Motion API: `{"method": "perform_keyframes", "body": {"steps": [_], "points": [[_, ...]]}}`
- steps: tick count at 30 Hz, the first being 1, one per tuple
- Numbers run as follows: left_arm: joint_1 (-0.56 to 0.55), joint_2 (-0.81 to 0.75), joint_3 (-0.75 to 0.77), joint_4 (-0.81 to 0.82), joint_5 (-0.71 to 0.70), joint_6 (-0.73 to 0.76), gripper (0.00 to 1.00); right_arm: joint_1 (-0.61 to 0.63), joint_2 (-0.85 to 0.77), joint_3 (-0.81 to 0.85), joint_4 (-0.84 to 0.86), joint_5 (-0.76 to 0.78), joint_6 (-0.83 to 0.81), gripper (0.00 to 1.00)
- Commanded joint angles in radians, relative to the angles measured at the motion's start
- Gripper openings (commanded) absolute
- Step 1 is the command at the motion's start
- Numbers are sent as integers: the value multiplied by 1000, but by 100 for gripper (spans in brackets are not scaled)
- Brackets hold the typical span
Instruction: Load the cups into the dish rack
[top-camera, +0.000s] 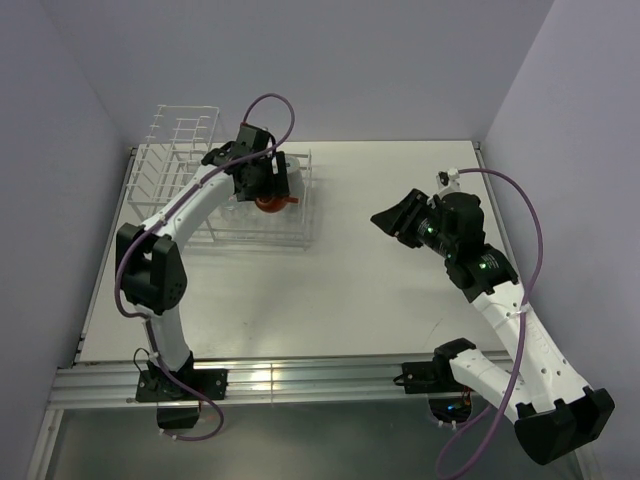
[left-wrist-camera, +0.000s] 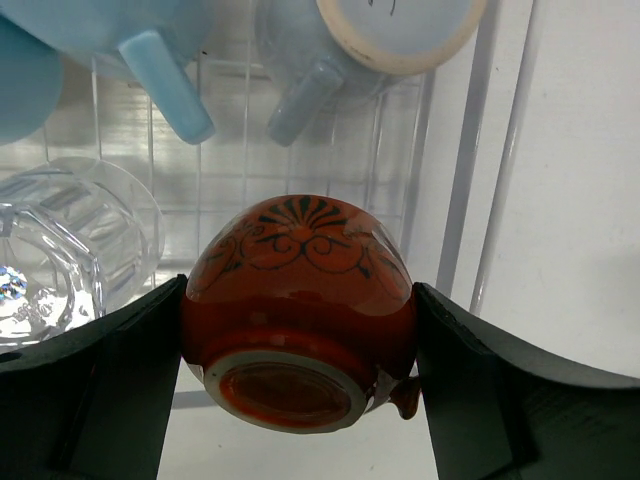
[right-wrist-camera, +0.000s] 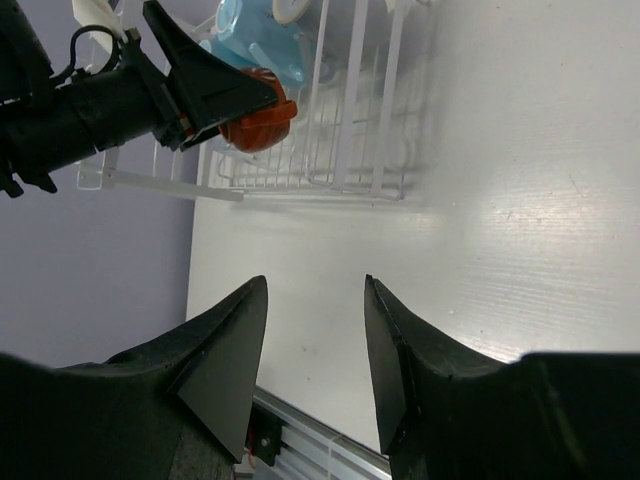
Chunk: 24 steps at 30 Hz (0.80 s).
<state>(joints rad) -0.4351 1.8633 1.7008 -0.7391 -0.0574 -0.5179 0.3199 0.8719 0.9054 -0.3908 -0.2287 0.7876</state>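
My left gripper (left-wrist-camera: 298, 292) is shut on the orange-red cup (left-wrist-camera: 298, 300). The cup's base faces the wrist camera and a black finger presses each side. It hangs over the white wire dish rack (top-camera: 300, 236), low inside its right half. Below it, in the rack, lie a clear glass tumbler (left-wrist-camera: 70, 250), a light blue mug (left-wrist-camera: 150, 45) and a pale grey-blue mug (left-wrist-camera: 345, 45). From above, the left gripper (top-camera: 268, 188) covers most of the orange-red cup (top-camera: 268, 205). My right gripper (right-wrist-camera: 315, 285) stands open and empty over bare table, right of the rack (right-wrist-camera: 350, 150).
The rack's tall upright grid (top-camera: 183, 128) stands at the back left, close to the wall. A metal rail (top-camera: 300, 380) runs along the table's near edge. Purple cables (top-camera: 520, 200) loop off both arms. Walls close in the left, back and right sides.
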Motion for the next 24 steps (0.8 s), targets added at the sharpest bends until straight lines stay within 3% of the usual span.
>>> {"method": "perform_keyframes", "body": {"steps": [1, 24], "points": [[2, 8, 88, -5, -55, 18, 0, -7, -10, 36, 0, 5, -37, 51], [2, 157, 97, -37, -137, -10, 1, -7, 9, 1, 26, -40, -50, 51]]}}
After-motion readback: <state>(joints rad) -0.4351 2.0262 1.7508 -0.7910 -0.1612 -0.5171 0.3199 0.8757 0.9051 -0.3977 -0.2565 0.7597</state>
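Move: The left hand already holds the red cup over the near right part of the dish rack; its free spot on the rack floor lies about 9 cm below, 1 cm ahead and 2 cm left. The clear glass stands some 10 cm left and 4 cm ahead; the grey mug is about 12 cm ahead and 4 cm right, the light-blue mug 13 cm ahead and 6 cm left. From the right hand that spot is roughly 17 cm ahead, 23 cm left and 20 cm down. Keeping the red cup pinched between its finger pads, base upward, the left hand lowers it about 6 cm into the gap between the clear glass and the rack's right side, in front of the mugs. It drifts barely a centimetre or so forward and left, the wrist tilting about 10 degrees on the way, and the fingers don't open. ##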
